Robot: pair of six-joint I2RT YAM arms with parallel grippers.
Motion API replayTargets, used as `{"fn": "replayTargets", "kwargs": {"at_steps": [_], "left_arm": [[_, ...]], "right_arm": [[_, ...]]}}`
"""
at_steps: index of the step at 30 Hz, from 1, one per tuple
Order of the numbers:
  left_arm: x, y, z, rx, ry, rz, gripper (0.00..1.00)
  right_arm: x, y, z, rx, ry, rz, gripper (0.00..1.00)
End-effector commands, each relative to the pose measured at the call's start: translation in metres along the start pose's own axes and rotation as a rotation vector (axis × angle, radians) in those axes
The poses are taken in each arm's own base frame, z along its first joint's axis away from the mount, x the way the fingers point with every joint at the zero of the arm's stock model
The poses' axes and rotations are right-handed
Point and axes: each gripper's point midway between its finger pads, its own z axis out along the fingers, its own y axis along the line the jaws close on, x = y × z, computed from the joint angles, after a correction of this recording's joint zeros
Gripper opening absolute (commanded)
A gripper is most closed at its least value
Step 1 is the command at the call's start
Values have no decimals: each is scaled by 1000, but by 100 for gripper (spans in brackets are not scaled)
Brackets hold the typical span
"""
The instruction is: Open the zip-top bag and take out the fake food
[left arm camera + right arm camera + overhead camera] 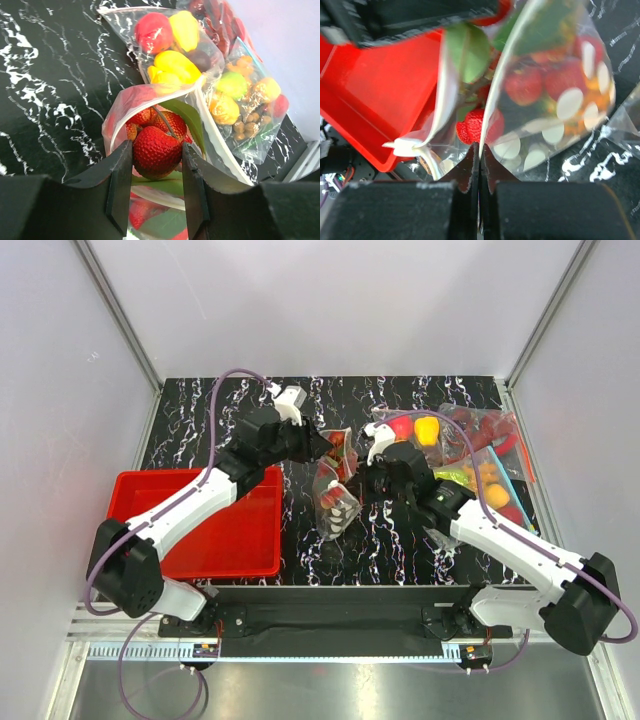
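Observation:
The zip-top bag [337, 498] is held up above mid-table, clear with white dots [568, 102], its mouth [120, 106] spread open. Inside are fake food pieces: red bumpy strawberry-like fruits with green leaves [527, 82]. My left gripper [156, 167] sits at the bag's mouth, shut on one red bumpy fruit [156, 150] held between its fingers. The right gripper [479, 150] is shut on the bag's white zip rim [492, 107], pinching one wall. Seen from above, the left gripper [332, 446] is at the bag's far end and the right gripper [368, 478] at its right side.
A red tray [200, 535] stands at the left, also behind the bag in the right wrist view [375, 95]. Other clear bags of coloured food [470, 445] lie at the back right, close to the bag [172, 47]. Grey walls enclose the table.

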Motion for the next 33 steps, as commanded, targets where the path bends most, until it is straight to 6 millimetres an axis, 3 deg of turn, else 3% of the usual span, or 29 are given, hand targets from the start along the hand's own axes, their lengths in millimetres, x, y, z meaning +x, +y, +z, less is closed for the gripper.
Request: {"fn": "replayTargets", "kwargs": {"at_steps": [1,4,10,15,16,18,21,29,33], "left_arm": [[-43,-26,1,99,-123,19,0],[-42,-30,0,121,-128,2,0],[-60,-39,-7,139,-166,26,0],[-53,-14,-2,74,-138,29,0],[-51,-3,-1,55,-132,17,0],[-42,11,3,38,-113,-2,0],[-36,30,6,0,-100,-17,0],[-31,64,6,-74,-86,-46,0],[-32,66,4,-63,-87,-65,0]], "right_arm": [[-33,31,-10,-109,-105,-23,1],[-32,35,-4,-126,-83,-36,1],[-15,36,12,-133,-23,-46,2],[-16,33,9,-114,-31,-58,6],[-18,32,7,-109,-35,-64,10],[-28,33,1,-100,-59,-79,35],[-40,33,-9,-93,-105,-100,53],[-39,35,-23,-125,-153,-123,68],[-19,35,-4,-156,-104,-122,73]]}}
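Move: My left fingers already hold a strawberry at the bag's mouth. The red tray's middle lies about 29 cm left of that hand, 17 back and some 20 lower; the strawberry bag's body hangs about 7 cm back, 3 right and 9 below. From my right hand, still pinching the bag's rim, the held strawberry is about 8 cm ahead, 7 left and slightly higher, and the yellow-fruit bag roughly 10 ahead, 13 right, well below. I ease my right hand about 2 cm left, then open its fingers wide to let go of the bag's rim, and lift clear by some 4 cm. As it opens, my left hand, near still until then, keeps its grip on the strawberry and draws away about 7 cm, forward and left, sinking a little, with the bag in tow. ##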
